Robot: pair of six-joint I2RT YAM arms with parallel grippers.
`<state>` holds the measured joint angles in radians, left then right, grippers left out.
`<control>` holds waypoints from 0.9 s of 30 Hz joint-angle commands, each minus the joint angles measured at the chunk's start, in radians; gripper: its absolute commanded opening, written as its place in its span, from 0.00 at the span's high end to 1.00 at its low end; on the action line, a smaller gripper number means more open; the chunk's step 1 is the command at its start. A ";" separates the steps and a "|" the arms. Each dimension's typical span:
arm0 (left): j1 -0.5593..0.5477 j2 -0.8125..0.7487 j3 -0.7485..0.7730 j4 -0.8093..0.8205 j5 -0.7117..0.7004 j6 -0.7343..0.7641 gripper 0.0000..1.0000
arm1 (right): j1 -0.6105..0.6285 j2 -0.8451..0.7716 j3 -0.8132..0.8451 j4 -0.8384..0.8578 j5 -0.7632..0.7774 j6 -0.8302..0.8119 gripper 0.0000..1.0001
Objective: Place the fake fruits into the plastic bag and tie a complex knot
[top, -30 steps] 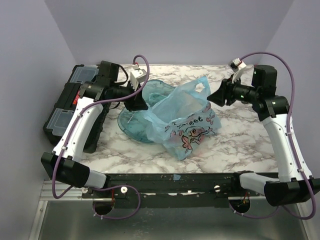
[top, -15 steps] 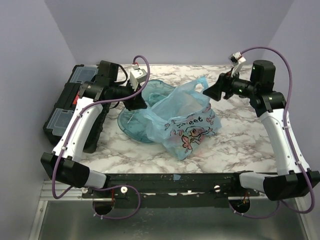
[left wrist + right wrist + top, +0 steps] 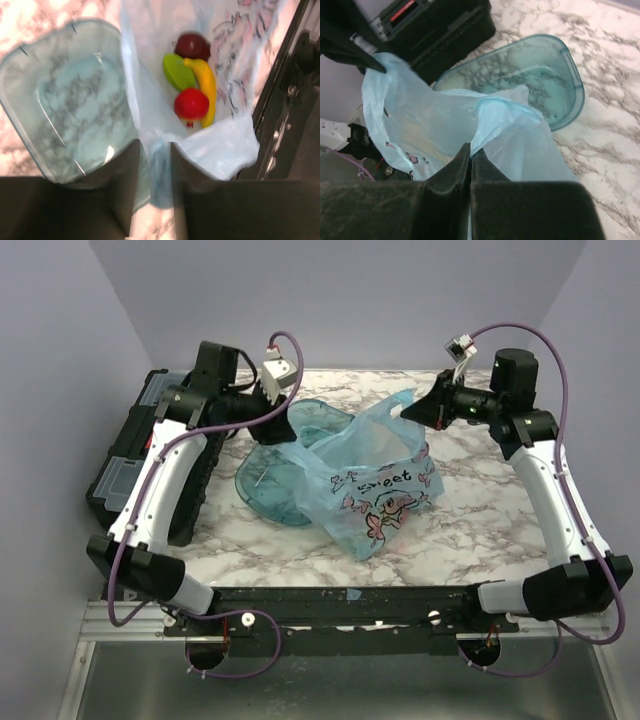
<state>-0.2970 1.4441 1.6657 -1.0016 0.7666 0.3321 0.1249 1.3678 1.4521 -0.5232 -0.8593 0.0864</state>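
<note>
The light-blue plastic bag (image 3: 380,480) with its pink cartoon print sits mid-table, its mouth stretched between both arms. My left gripper (image 3: 290,435) is partly open and opening on the bag's left handle, a blue strip filling the gap between its jaws (image 3: 155,145). In the left wrist view the fake fruits lie inside the bag: a yellow banana (image 3: 205,90), a bright red round one (image 3: 191,104), a dark maroon one (image 3: 192,46) and a green piece (image 3: 177,71). My right gripper (image 3: 408,410) is shut on the bag's right handle (image 3: 471,147). No knot shows.
A clear teal oval tray (image 3: 262,485) lies under the bag's left side. A black toolbox (image 3: 130,455) stands along the left edge of the table. The black front rail (image 3: 350,600) runs along the near edge.
My right gripper moved up and left to the bag's right handle and shut on it. The left gripper rose slightly with its handle, and the bag's mouth is pulled wider.
</note>
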 commanded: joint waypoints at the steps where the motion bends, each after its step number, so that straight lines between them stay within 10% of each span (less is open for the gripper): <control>1: -0.033 0.116 0.346 -0.148 -0.023 0.014 0.47 | 0.045 -0.129 -0.022 0.100 -0.064 0.007 0.97; 9: -0.128 0.184 0.507 0.015 0.136 -0.214 0.09 | 0.118 -0.172 -0.107 0.056 0.002 -0.202 0.97; 27: -0.305 0.334 0.400 0.255 0.020 -0.530 0.13 | 0.281 -0.268 -0.249 0.155 0.300 -0.422 0.99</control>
<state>-0.5961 1.7939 2.1029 -0.8364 0.8284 -0.1242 0.3981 1.1030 1.2289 -0.4068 -0.5930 -0.2943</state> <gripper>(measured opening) 0.877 0.015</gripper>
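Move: Pinched in the right fingers is the top edge of the bag's right side, about 22 cm to the left hand's right, some 4 cm farther out and roughly 2 cm higher; for the right hand it sits right at the fingertips, perhaps 2 cm below. The left hand holds the bag's left edge. From the left hand the fruits in the bag lie about 17 cm right, 4 cm back and 18 cm down; the empty tub's middle is some 7 cm ahead, 3 cm right and as low. Letting go of the bag's left edge, the left hand opens wide and lifts about 12 cm, then swings 15 cm to the right while sinking by half that rise, up to the bag top beside the right fingertips. The right hand keeps its pinch and brings its edge some 5 cm back and a little left to meet it, rising and dipping on the way and rolling about 30 degrees. ##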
